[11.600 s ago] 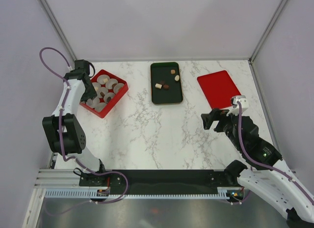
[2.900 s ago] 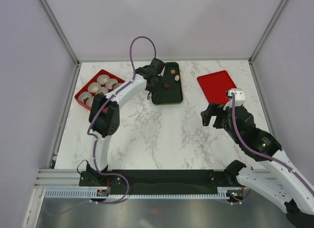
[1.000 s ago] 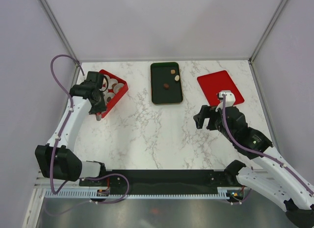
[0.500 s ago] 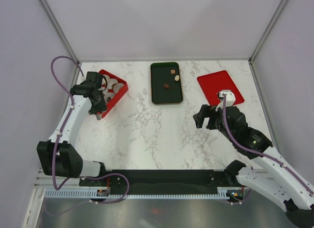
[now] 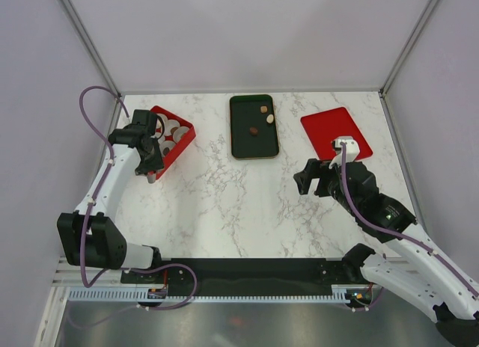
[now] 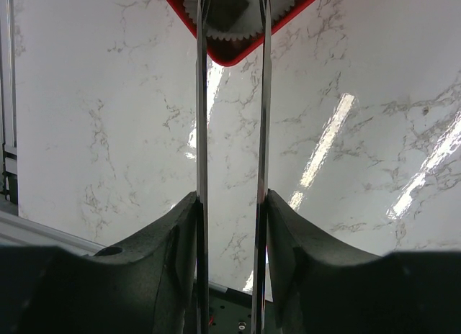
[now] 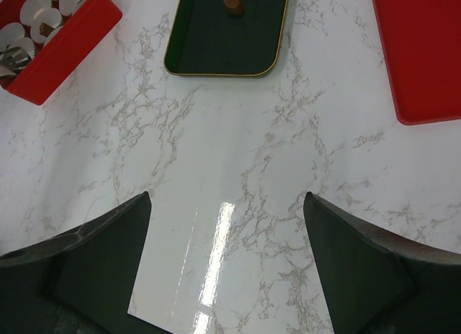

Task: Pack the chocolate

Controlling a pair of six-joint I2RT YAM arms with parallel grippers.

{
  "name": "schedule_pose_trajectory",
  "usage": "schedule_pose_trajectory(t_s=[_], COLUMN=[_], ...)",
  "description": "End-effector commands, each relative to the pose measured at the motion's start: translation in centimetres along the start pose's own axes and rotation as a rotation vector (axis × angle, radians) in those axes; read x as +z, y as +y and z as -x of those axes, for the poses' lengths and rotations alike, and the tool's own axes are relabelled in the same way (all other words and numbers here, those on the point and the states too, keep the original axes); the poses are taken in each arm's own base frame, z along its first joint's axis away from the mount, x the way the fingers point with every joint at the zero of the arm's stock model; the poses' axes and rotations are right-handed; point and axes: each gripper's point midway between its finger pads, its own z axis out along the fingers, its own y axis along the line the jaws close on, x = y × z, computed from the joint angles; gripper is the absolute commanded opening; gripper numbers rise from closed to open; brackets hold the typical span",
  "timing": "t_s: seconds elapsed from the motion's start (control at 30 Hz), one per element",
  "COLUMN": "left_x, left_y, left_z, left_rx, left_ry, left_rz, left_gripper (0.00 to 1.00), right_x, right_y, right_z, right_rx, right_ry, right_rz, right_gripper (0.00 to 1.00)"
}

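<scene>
My left gripper [image 5: 151, 166] hangs over the near corner of the red box [image 5: 179, 146], shut on long metal tongs [image 6: 202, 96]. The tongs' two blades stand a little apart, and their tips reach into a white paper cup [image 6: 216, 33] holding a dark chocolate [image 6: 230, 6]. The box holds several such cups. Three more chocolates lie on the dark green tray [image 5: 247, 145]: brown [image 5: 254, 130], tan [image 5: 263, 108] and cream [image 5: 270, 118]. The right gripper [image 5: 310, 181] hovers open and empty over bare marble, right of centre.
A flat red lid [image 5: 333, 134] lies at the back right, just beyond the right gripper. The right wrist view shows the tray [image 7: 216, 53], the box [image 7: 65, 46] and the lid [image 7: 425, 53]. Grey walls enclose the marble table [image 5: 224, 205].
The tongs' blades have drawn slightly together in my left gripper over the box corner. The left arm has shifted. The right gripper has drifted a touch to the left.
</scene>
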Motion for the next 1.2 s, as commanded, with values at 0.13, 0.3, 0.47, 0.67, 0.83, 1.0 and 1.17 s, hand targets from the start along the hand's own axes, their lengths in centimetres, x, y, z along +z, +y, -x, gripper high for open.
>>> schedule_pose_trajectory(t_s=[0.13, 0.3, 0.47, 0.67, 0.83, 1.0, 1.17], left_x=[-0.3, -1.6, -4.0, -7.2, -9.6, -9.6, -8.5], left_y=[0.2, 0.7, 0.7, -3.2, -7.5, -10.0, -12.1], left_z=[0.9, 2.3, 4.0, 5.3, 3.9, 0.4, -0.8], left_rx=[-0.007, -0.015, -0.03, 0.019, 0.105, 0.159, 0.158], left_ry=[-0.034, -0.077, -0.15, -0.216, -0.246, -0.192, -0.197], left_rz=[0.006, 0.023, -0.009, -0.253, -0.428, -0.524, -0.563], left_gripper=[0.48, 0.48, 0.49, 0.48, 0.48, 0.48, 0.48], right_x=[-0.2, -0.5, -1.0, -1.7, -2.3, -3.0, -3.3], right_y=[0.6, 0.7, 0.9, 0.6, 0.3, -0.3, -0.9], right_z=[1.3, 1.5, 2.1, 2.9, 3.5, 3.5, 3.1], right_rx=[0.014, 0.017, 0.025, 0.038, 0.059, 0.092, 0.113], right_ry=[-0.044, -0.048, -0.056, -0.068, -0.072, -0.074, -0.064], right_rz=[0.023, 0.027, 0.029, 0.012, -0.019, -0.047, -0.075], right_gripper=[0.96, 0.96, 0.96, 0.96, 0.96, 0.95, 0.95])
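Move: The dark chocolate in the green tray lies some 31 cm to the left hand's right, about 12 cm farther out and 2 cm lower. In the same tray a tan chocolate sits about 7 cm beyond it and 3 cm to its right, and a cream one 4 cm beyond and 5 cm right of it. The red box's middle is about 8 cm ahead of the left hand. From the right hand the dark chocolate lies some 18 cm ahead, 18 cm left and 9 cm below. The dark piece in the red box's near cup is left behind as the left fingers, already parted, lift off it and climb about 8 cm. The hand then sweeps some 12 cm right over the box's edge towards the green tray, sinking a little at the end, fingers staying half open, wrist swinging about 20 degrees clockwise and fingertips tilting forward. The empty, wide-open right hand rises 2-3 cm. ##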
